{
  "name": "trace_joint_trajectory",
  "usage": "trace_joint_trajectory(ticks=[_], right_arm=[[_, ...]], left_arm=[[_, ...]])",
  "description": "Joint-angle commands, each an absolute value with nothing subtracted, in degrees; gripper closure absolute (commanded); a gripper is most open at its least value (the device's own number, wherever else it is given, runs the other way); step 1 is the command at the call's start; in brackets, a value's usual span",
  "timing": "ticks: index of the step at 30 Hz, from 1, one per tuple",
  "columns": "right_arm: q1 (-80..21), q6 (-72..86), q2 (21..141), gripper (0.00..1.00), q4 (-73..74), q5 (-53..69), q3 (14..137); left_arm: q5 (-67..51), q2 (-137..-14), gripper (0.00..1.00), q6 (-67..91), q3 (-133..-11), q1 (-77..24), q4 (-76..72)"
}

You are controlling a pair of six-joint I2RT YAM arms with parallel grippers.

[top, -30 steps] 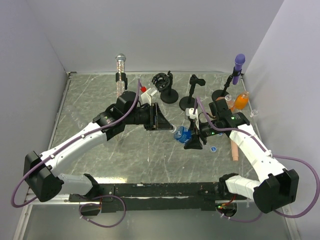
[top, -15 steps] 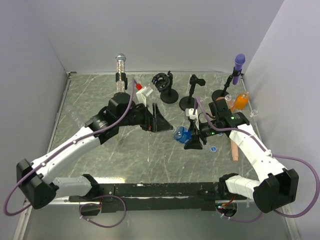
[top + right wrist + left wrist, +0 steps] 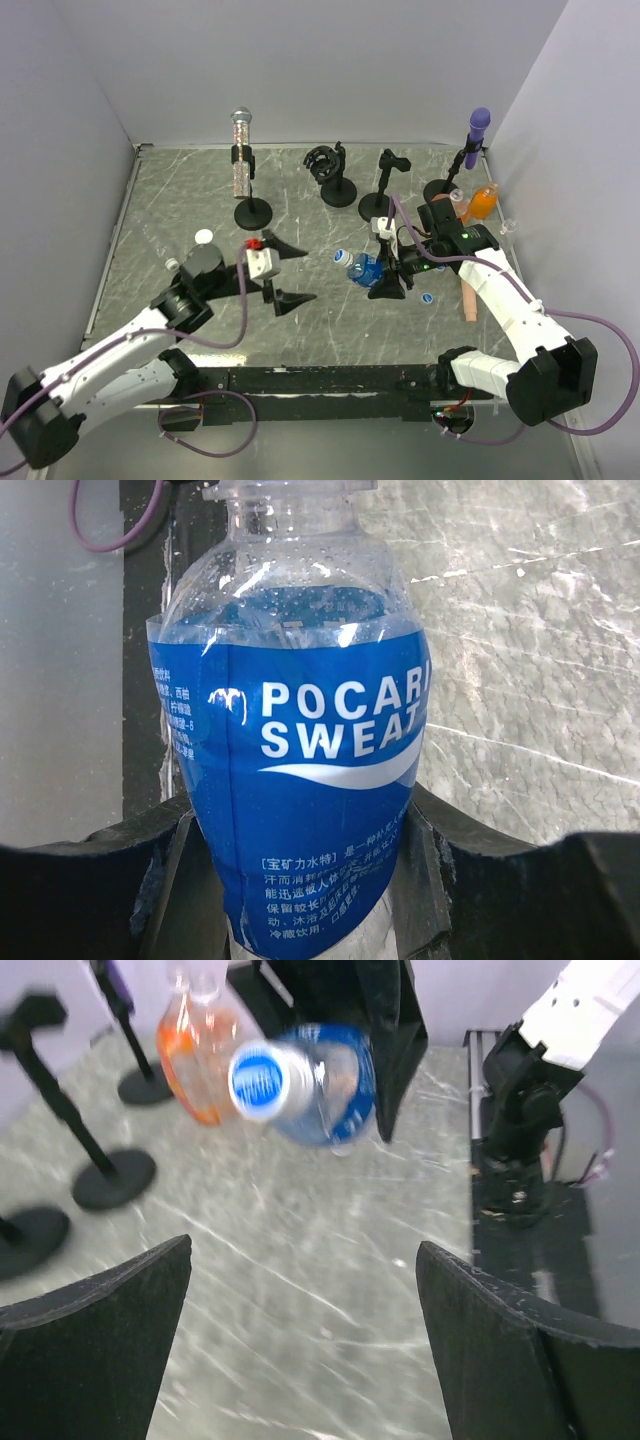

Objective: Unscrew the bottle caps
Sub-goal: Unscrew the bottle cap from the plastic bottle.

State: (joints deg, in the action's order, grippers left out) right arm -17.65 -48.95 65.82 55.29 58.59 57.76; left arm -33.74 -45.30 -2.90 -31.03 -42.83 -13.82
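Observation:
My right gripper [image 3: 386, 276] is shut on the blue-labelled bottle [image 3: 366, 268], which it holds sideways above the table. In the right wrist view the black fingers [image 3: 432, 865] press both sides of the bottle's label [image 3: 300, 780]. The white bottle cap [image 3: 341, 257] with a blue centre sits on the bottle's neck and points left; the left wrist view shows this cap [image 3: 258, 1080] facing the camera. My left gripper [image 3: 300, 272] stands open to the bottle's left, well apart from it. Only bare table shows between its fingers [image 3: 303, 1260].
A loose blue cap [image 3: 427, 297] lies right of the held bottle and a white cap [image 3: 204, 237] lies at the left. An orange bottle [image 3: 482, 203] stands at the back right. Black stands [image 3: 340, 190] line the back, one with a silver microphone [image 3: 240, 125], one with a purple one [image 3: 479, 122].
My left gripper opened, came off the bottle's cap end and drew back to the near left. The right gripper and the bottle stayed where they were.

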Motion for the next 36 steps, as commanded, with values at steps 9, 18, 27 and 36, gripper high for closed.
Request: trace_joint_trajectory(ticks=[9,18,27,36], right_arm=[[-18.0,-50.2,64.8,0.73,55.0,60.5,58.5],[-18.0,-50.3,64.8,0.73,55.0,60.7,58.5],[-18.0,-50.3,64.6,0.73,54.9,60.7,58.4],[-18.0,-50.2,64.6,0.73,55.0,60.6,58.4]], left_arm=[[-49.5,-63.7,0.1,-16.1,-46.9,-42.0,-23.3],[-55.5,-69.3,0.36,-17.0,-52.8,-41.9,-18.3],[-55.6,-70.6,0.43,-18.5,-54.1,-41.9,-14.7],[-56.5,-71.5,0.57,-16.4,-54.8,-41.9,-15.1]])
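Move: From the left hand, the cap of the plastic bottle is about 8 cm right, 3 cm ahead and 3 cm higher; the bottle body lies some 12 cm right, 2 ahead and level in height. On the table about 25 cm below, a loose blue cap sits roughly 27 cm right, 5 ahead. From the right hand, which grips the bottle, the bottle's cap is some 8 cm left, 2 ahead and 7 above. The left hand reaches about 7 cm right, 3 up and forward, turning slightly clockwise, half-closing astride the cap. ##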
